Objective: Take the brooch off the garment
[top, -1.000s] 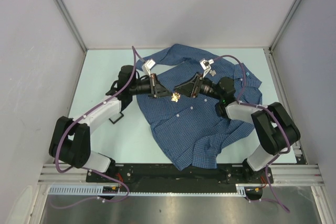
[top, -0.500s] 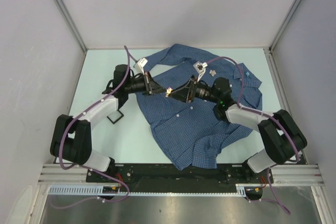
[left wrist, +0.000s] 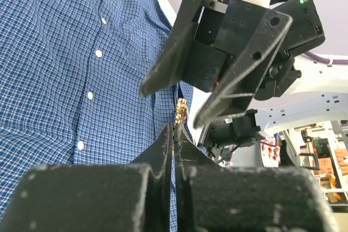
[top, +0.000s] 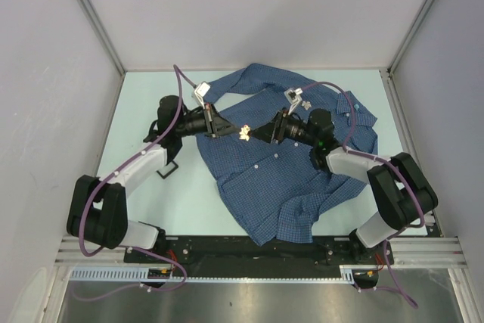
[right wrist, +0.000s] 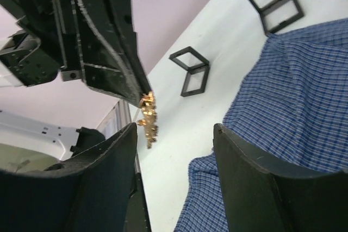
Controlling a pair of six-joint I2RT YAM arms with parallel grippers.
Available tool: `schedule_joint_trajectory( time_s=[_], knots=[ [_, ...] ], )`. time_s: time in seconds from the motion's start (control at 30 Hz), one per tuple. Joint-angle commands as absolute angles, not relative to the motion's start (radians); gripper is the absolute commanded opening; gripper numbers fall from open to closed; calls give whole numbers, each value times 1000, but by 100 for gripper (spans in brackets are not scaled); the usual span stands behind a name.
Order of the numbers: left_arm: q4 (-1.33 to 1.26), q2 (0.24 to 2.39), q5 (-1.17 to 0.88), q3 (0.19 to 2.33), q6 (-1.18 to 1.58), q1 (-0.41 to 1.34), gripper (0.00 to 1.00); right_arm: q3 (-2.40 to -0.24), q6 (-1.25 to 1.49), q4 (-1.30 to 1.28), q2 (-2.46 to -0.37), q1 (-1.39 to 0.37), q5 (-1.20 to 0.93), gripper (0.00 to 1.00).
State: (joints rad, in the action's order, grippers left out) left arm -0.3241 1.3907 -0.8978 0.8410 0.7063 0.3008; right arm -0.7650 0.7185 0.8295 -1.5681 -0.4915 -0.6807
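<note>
The gold brooch [top: 244,132] hangs clear of the garment [top: 280,172], a blue fine-checked shirt spread over the table. My left gripper [top: 236,131] is shut on the brooch; in the left wrist view the brooch [left wrist: 181,110] sticks out past my left gripper [left wrist: 175,129]. My right gripper [top: 259,132] faces it from the right, open, with nothing between its fingers. In the right wrist view the brooch [right wrist: 148,120] dangles from the left gripper's tip just beyond the left finger of my right gripper [right wrist: 175,131]. The shirt [right wrist: 293,91] lies below.
A black open frame [top: 168,169] lies on the pale table left of the shirt. The right wrist view shows two such frames [right wrist: 190,69] [right wrist: 273,1]. Grey enclosure walls [top: 53,73] stand on three sides.
My left gripper has lifted the brooch up and to the left. My right gripper has opened wider and let go of the brooch.
</note>
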Motion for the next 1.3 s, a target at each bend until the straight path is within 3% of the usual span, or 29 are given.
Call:
schedule_joint_trajectory(
  time_s=[0.0, 0.17, 0.57, 1.07, 1.2, 1.27],
  knots=[
    [-388, 1356, -936, 834, 718, 307, 0, -790, 742, 959, -1560, -514, -730, 61],
    [-387, 1353, -936, 831, 718, 316, 0, -779, 764, 1002, -1566, -512, -729, 59],
    [-380, 1353, -937, 833, 715, 321, 0, -779, 838, 1120, -1623, -525, -761, 38],
    [-382, 1351, -940, 834, 724, 321, 0, -788, 793, 1085, -1628, -538, -764, 27],
    [-394, 1351, -945, 834, 739, 321, 0, -793, 766, 1057, -1629, -546, -755, 17],
    [-409, 1353, -950, 828, 749, 319, 0, -795, 746, 1042, -1628, -554, -744, 17]
  ],
)
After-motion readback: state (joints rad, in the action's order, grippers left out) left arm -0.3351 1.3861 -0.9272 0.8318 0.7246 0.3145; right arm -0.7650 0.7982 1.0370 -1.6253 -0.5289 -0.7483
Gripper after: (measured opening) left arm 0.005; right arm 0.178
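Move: The brooch sticks out of the left hand's shut fingertips, some 2 cm to the right of that hand and about 1 cm below it. From the open right hand it lies about 3 cm to the left, 1 cm back and 1 cm higher. On the garment, roughly 20 cm below the right hand, the nearest button is some 10 cm back and 1 cm right; the other pin is about 10 cm ahead and 17 cm right. Around the brooch, which the left fingers still hold almost still while easing back about 1 cm, the right hand brings its fingertips: it goes back, left and up, some 3 cm in all, swinging slightly counter-clockwise. Its fingers close from well open to nearly shut, one on each side of the brooch, and seem to begin to pinch it. ##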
